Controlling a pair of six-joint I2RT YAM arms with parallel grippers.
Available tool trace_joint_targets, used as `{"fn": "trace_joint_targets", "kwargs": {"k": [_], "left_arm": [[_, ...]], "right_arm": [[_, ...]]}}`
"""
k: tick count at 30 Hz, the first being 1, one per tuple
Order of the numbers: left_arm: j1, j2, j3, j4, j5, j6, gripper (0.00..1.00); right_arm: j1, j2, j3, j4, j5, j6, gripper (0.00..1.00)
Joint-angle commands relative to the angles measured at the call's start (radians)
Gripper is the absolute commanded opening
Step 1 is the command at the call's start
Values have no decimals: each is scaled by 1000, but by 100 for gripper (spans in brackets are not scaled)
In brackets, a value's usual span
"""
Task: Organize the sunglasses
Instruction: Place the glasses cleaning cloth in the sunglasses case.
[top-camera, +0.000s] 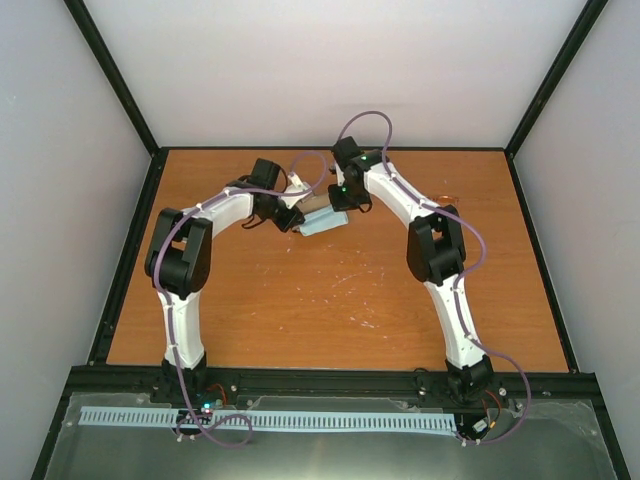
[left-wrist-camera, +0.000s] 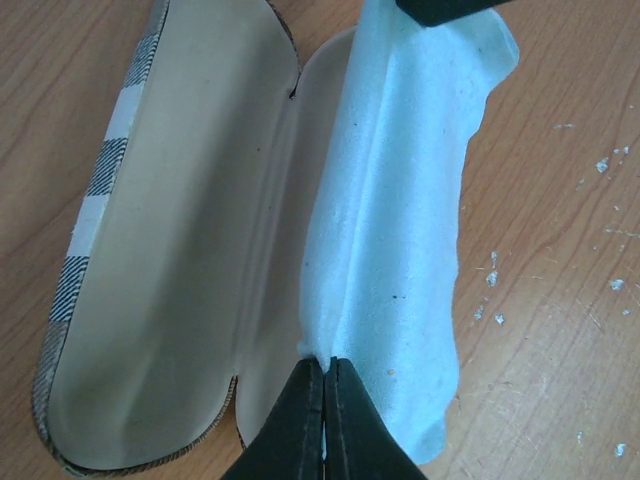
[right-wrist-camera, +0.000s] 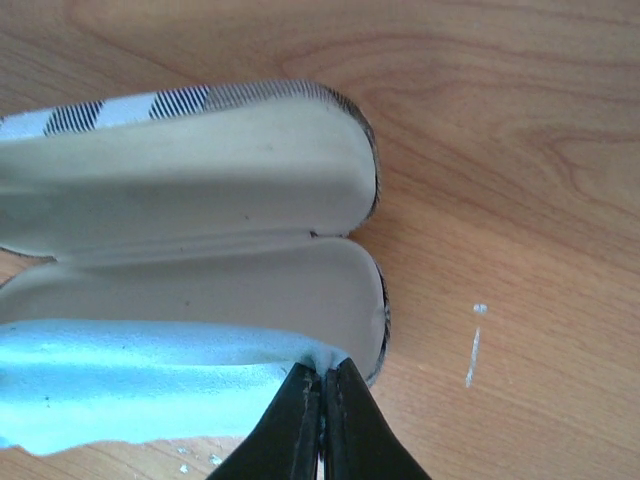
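Note:
An oval case lies open on the table, with striped shells and a cream lining (left-wrist-camera: 180, 250) (right-wrist-camera: 200, 180). A light blue cloth (left-wrist-camera: 400, 220) (right-wrist-camera: 130, 380) is stretched lengthwise over its front half. My left gripper (left-wrist-camera: 326, 365) is shut on the cloth's near end. My right gripper (right-wrist-camera: 322, 375) is shut on the opposite end, at the rim of the case. In the top view both grippers, left (top-camera: 297, 222) and right (top-camera: 340, 205), meet over the cloth (top-camera: 322, 222) at the back middle of the table. The sunglasses are by my right arm in the top view.
The orange wooden table (top-camera: 330, 300) carries white paint flecks (left-wrist-camera: 610, 285) near the case. Black frame rails (top-camera: 130, 250) border it on the left, right and front. Grey walls stand behind.

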Motion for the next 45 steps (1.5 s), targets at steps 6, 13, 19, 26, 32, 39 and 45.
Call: {"fn": "trace_joint_targets", "kwargs": {"k": [6, 13, 19, 26, 32, 39, 45], "left_arm": [[14, 41, 52, -26, 31, 13, 0], [15, 41, 27, -21, 27, 8, 1], [15, 45, 13, -22, 28, 8, 0], [15, 52, -11, -11, 16, 13, 1], [15, 61, -20, -8, 9, 15, 1], [15, 68, 6, 12, -21, 19, 1], [15, 70, 28, 32, -40, 17, 1]], "right_arm": [[-18, 80, 96, -29, -59, -17, 3], [-18, 107, 81, -35, -94, -14, 3], [-18, 111, 53, -26, -100, -9, 3], [-16, 83, -43, 11, -97, 5, 3], [-6, 37, -146, 64, -74, 21, 3], [-4, -16, -201, 127, -41, 42, 3], [-3, -44, -210, 170, -38, 54, 3]]}}
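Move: The two hands hold the cleaning cloth by its upper edge, about 10 cm apart. The open sunglasses case lies below and between them: its middle is about 5 cm ahead of the left hand, 4 cm to its right and 5 cm down. From the right hand it is about 2 cm ahead, 7 cm left and 6 cm down. The sunglasses lie roughly level with the right hand, some 22 cm to its right and 7 cm lower. Both hands, still pinching the cloth, lower it towards the open case, right about 5 cm, left about 3. ##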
